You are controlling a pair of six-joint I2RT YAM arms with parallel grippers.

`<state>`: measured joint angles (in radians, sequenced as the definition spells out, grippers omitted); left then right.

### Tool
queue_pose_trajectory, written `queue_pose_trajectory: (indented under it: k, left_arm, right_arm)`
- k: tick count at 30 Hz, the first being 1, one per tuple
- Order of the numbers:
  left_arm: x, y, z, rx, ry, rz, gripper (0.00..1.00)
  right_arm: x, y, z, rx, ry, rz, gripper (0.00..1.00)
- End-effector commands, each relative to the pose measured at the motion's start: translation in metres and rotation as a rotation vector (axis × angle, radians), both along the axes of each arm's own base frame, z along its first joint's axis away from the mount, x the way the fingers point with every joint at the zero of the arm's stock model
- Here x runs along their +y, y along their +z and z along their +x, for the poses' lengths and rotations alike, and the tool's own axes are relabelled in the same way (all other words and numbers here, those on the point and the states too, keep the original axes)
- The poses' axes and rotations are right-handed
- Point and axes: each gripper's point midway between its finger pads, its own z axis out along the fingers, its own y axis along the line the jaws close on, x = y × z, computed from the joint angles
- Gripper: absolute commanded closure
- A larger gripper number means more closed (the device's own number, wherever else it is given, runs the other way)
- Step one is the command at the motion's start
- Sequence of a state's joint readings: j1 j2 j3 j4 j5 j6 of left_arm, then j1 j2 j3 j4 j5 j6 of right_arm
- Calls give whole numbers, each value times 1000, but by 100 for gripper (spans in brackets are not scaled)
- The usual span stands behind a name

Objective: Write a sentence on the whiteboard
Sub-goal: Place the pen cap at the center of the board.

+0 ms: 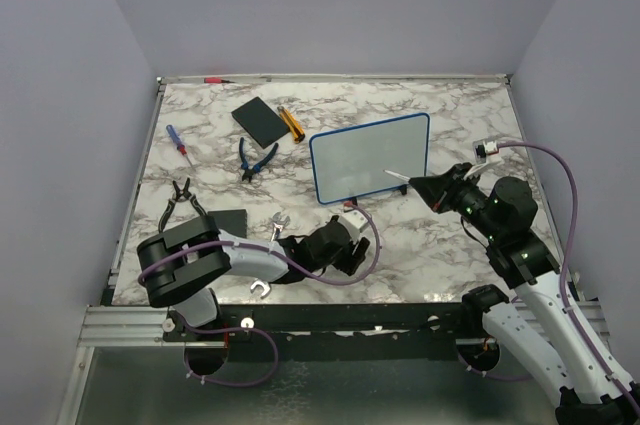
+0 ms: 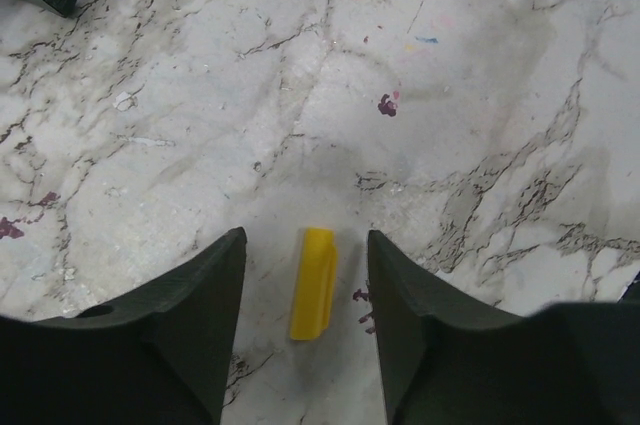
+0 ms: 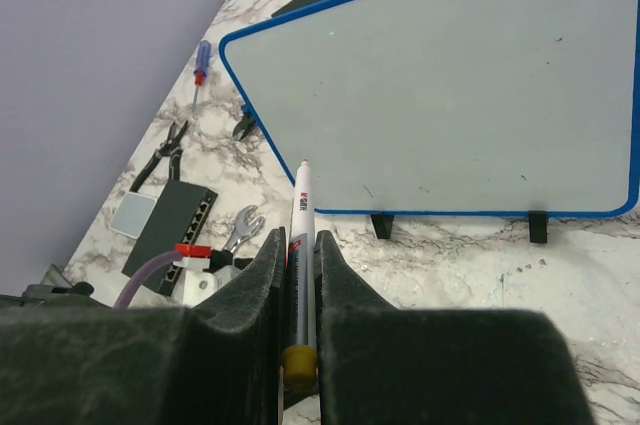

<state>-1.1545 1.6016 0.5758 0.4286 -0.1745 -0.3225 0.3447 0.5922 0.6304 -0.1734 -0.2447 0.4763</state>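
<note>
The whiteboard (image 1: pixel 365 157), white with a thin blue frame and small black feet, stands on the marble table; it also shows in the right wrist view (image 3: pixel 440 85). The sentence is out of view: the face looks blank apart from a few tiny specks. My right gripper (image 3: pixel 298 233) is shut on a white marker (image 3: pixel 303 215) with a yellow end. The marker's tip points at the board's lower edge and reaches over it in the top view (image 1: pixel 393 175). My left gripper (image 2: pixel 306 237) is open and low over the table. A yellow cap (image 2: pixel 313 285) lies free between its fingers.
Behind the board lie a black pad (image 1: pixel 262 120) and an orange tool (image 1: pixel 290 123). Blue pliers (image 1: pixel 255 158), a screwdriver (image 1: pixel 178 144), black pliers (image 1: pixel 183 200), a black switch box (image 3: pixel 170 225) and a wrench (image 3: pixel 240 230) lie to the left.
</note>
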Motion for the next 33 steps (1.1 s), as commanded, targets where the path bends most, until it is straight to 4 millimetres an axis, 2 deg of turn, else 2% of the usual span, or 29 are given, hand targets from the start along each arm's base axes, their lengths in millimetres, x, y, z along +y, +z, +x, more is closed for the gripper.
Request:
queue_pose_trajectory:
  k: [1, 4, 8, 15, 20, 27, 30, 33]
  left_arm:
    - [15, -1, 1, -4, 40, 52, 32]
    - [17, 11, 8, -18, 64, 47, 24]
    - [15, 31, 8, 1, 43, 1, 22]
    - [12, 89, 18, 23, -5, -90, 21]
    - [26, 132, 38, 49, -28, -176, 21]
    - [41, 193, 69, -21, -60, -205, 21]
    - [49, 213, 84, -48, -70, -212, 21]
    - [63, 224, 104, -62, -43, -218, 21]
  right_arm:
    - [-9, -1, 1, -6, -37, -33, 99]
    - [-11, -1, 1, -10, -42, -48, 99]
    - [-13, 1, -1, -22, -50, -54, 99]
    - [-14, 6, -7, -54, -42, -52, 99]
    - [-16, 11, -11, -66, -42, -41, 99]
    - [-10, 19, -19, -117, 6, -33, 99]
    - [-14, 22, -19, -127, -14, -29, 99]
    - [-14, 23, -20, -129, -12, -27, 99]
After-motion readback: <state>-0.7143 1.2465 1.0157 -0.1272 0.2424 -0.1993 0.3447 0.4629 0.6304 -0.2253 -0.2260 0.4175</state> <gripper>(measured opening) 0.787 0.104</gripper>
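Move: Right between the left hand's parting finger pads lies the yellow pen cap, on the table about 1 cm below the hand point. From that hand the whiteboard's middle is some 19 cm ahead, 5 cm right and 9 cm higher; the wrench lies about 20 cm left and 2 cm ahead. The right hand, holding the pen, has the whiteboard's middle about 12 cm ahead, 12 cm left and 15 cm lower. Spreading its fingers wider around the cap already set down, the left hand slips about 2 cm left close to the table, then climbs away some 20 cm while reaching forward about 10 cm, up in front of the whiteboard's left end, its left side dipping some 15 degrees. The right hand keeps its grip on the pen and eases back and up about 2 cm each, away from the board. ##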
